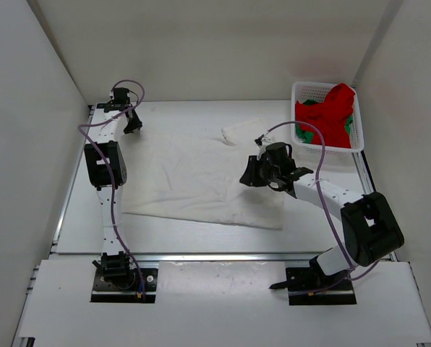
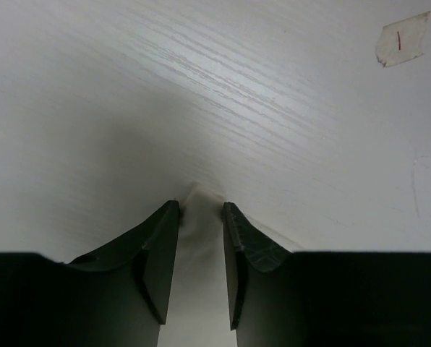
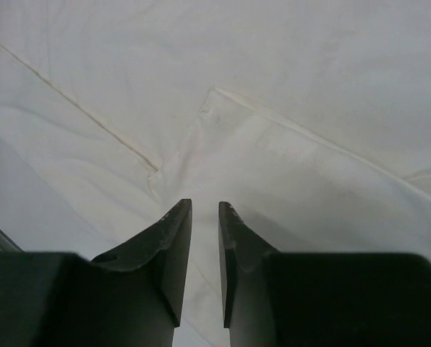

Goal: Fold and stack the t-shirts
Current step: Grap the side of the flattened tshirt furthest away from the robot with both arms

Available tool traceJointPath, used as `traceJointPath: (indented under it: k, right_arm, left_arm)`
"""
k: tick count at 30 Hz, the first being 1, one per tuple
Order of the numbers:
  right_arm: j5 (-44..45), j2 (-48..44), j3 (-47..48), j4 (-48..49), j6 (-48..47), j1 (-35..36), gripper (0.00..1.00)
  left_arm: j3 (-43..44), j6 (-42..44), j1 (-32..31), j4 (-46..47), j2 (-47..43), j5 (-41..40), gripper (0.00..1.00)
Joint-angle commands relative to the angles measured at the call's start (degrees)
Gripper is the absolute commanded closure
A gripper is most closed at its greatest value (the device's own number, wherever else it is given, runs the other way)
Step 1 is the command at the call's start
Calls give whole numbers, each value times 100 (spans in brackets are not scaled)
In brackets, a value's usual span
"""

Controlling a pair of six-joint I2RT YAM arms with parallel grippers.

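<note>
The white t-shirt [image 1: 194,173] lies spread flat on the table. My left gripper [image 1: 134,126] is at its far left corner and stands open. In the left wrist view that corner of the white t-shirt [image 2: 201,196] lies between the tips of the left gripper [image 2: 201,206]. My right gripper [image 1: 248,176] hovers over the shirt's right side with its jaws a little open. The right wrist view shows a seam of the white t-shirt [image 3: 273,72] ahead of the right gripper [image 3: 205,206]. The red t-shirt [image 1: 335,108] and the green t-shirt [image 1: 304,133] lie bunched in the basket.
A white mesh basket [image 1: 327,150] stands at the back right corner, against the wall. White walls close in the table on the left, back and right. A scrap of tape [image 2: 402,40] is stuck to the table beyond the left gripper.
</note>
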Motion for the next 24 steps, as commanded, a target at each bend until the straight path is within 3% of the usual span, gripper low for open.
traceJointPath:
  k: [1,8,11,16,18,21,24]
  right_arm:
    - [-40,-95,318,209,-22,-64,79]
    - [91,572,862,779,92,-775,67]
    - [477,1580,1775,649,-65,-1030,63]
    - [898,3322,4172,-221,-294,-1382,64]
    - [1110,4173,5058,-580,-417,-1383,63]
    - [1583,5323,6932,-1913,-637,-1453,62]
    - [1945,6728,9392,-3301,-769,-1453,61]
  left_arm:
    - [251,95,-6,-169,105,-81,59]
    - [427,-18,-23,-239,115,-55,89]
    - [497,-150,-14,-370,9,-29,100]
    - [156,-387,-84,-134,-473,270,100]
    - [-440,-458,-120,269,-903,375,100]
    - [-1126,-476,-172,718,-1395,445,100]
    - [-1164,-493,-146,711,-1397,429,100]
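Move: At the left fingertips lies the shirt's far left corner, its edge already between the open pads, about 1 cm below the hand point. The right hand is bound for the far edge of the right sleeve flap, about 32 cm ahead, 7 cm to its right and 8 cm below. The basket of red cloth is about 31 cm ahead of the right hand and 33 cm to its right. The shirt's near right corner is roughly 15 cm back and 13 cm right. Closing its fingers on the shirt's far left corner, the left hand pinches the cloth in place, then starts drawing it back and right about 2 cm each, rising slightly. Meanwhile the right hand sweeps some 30 cm forward and 7 cm right over the shirt to the far edge of the sleeve flap, first rising a little, then sinking, while turning about 20 degrees clockwise and opening its fingers wider. ##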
